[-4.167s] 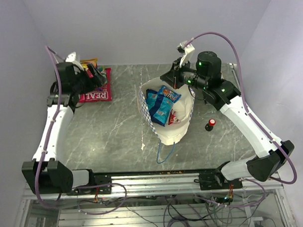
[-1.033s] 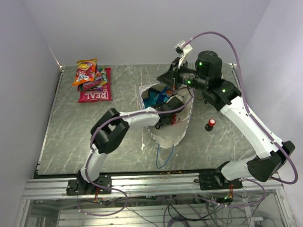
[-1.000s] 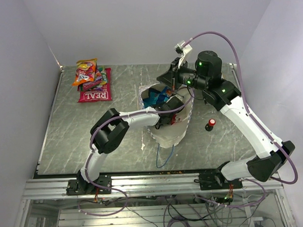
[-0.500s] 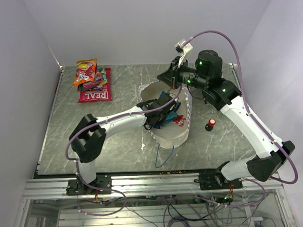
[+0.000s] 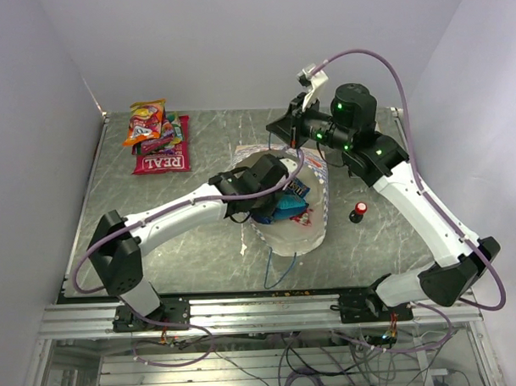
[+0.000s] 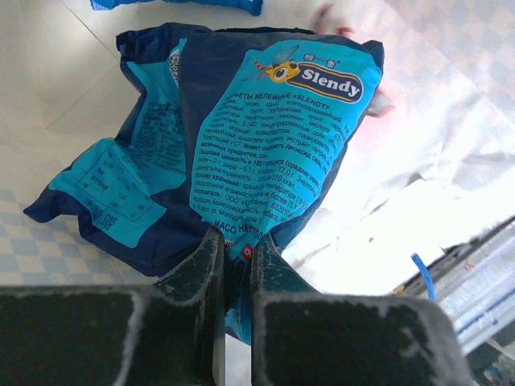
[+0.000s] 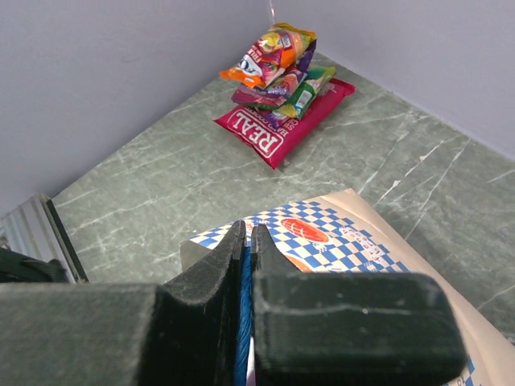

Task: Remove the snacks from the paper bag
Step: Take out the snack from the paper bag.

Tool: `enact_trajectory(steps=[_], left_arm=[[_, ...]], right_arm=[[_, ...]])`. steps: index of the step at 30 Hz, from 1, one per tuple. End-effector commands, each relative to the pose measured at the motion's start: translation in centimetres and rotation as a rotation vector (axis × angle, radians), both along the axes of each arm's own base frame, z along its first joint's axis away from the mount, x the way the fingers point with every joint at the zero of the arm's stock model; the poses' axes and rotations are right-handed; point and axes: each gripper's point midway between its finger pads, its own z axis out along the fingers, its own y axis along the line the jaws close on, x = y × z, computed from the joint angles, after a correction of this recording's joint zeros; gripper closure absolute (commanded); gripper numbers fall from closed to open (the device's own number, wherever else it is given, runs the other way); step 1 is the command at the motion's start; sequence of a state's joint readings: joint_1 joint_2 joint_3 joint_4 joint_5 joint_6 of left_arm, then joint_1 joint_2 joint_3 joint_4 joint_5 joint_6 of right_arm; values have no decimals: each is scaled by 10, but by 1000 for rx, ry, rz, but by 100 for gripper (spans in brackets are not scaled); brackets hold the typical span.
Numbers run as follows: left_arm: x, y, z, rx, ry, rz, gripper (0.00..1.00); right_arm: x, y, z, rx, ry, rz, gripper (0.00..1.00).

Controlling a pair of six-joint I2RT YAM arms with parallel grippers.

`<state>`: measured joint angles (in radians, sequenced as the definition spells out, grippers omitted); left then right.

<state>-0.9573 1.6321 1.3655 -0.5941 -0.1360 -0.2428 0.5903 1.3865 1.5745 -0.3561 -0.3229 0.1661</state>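
Observation:
The paper bag [image 5: 287,239] lies open mid-table, its checkered outside [image 7: 326,241] showing in the right wrist view. My left gripper [image 6: 237,256] is shut on the bottom edge of a blue candy bag [image 6: 269,121] marked "Slendy". It hangs over the cream inside of the bag [image 6: 402,185]. From above, that left gripper [image 5: 273,199] hovers over the bag's mouth with the blue packet [image 5: 291,207]. My right gripper [image 7: 246,233] is shut on the bag's blue cord handle, holding the far rim up [image 5: 281,131]. Another blue packet [image 6: 177,4] lies deeper inside.
A pile of snacks sits at the far left corner: a red "REAL" packet [image 5: 162,162], an orange one [image 5: 145,121] and pink-purple bags [image 7: 273,84] on top. A small red-and-black knob [image 5: 358,211] stands right of the bag. A loose blue cord [image 5: 278,273] trails toward the near edge.
My left gripper has closed on the blue candy bag and drawn back from deep inside the paper bag toward its mouth. The right gripper has stayed on the handle.

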Motion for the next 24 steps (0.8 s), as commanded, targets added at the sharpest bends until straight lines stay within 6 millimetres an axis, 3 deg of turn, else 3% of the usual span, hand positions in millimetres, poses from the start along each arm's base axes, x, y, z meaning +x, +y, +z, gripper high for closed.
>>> enact_trajectory(steps=[1, 8, 16, 24], left_arm=[[-5, -18, 72, -202, -90, -77, 93], [-16, -7, 120, -279, -169, -122, 93], [-25, 23, 185, -359, -251, -59, 93], [-41, 75, 287, -500, -421, 23, 93]], right_arm=[[7, 0, -6, 1, 13, -33, 100], [18, 0, -9, -27, 18, -65, 100], [32, -1, -11, -65, -5, -99, 100], [40, 3, -26, -74, 12, -102, 100]])
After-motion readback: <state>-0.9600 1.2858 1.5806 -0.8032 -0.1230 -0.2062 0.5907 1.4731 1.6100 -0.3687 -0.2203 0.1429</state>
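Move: Some 38 cm ahead and 40 cm to the left of the left hand, about 12 cm lower, lies the snack pile; this hand already pinches the blue Slendy pack, still down in the paper bag. A red packet in the bag lies about 3 cm ahead, 11 cm right and 12 cm below. From the right hand, on the bag's blue handle, the bag's middle is level fore-and-aft, 8 cm right, 32 cm down; the pile is 30 cm ahead, 38 cm left, 36 cm down. Raising the pinched Slendy pack up out of the bag, the left hand first eases back a little, then climbs quickly, about 18 cm in all, drifting some 5 cm left and tipping its fingers about 20 degrees out of their downward slant. Keeping its pinch on the handle, the right hand shifts some 3 cm forward and sinks slightly less. ##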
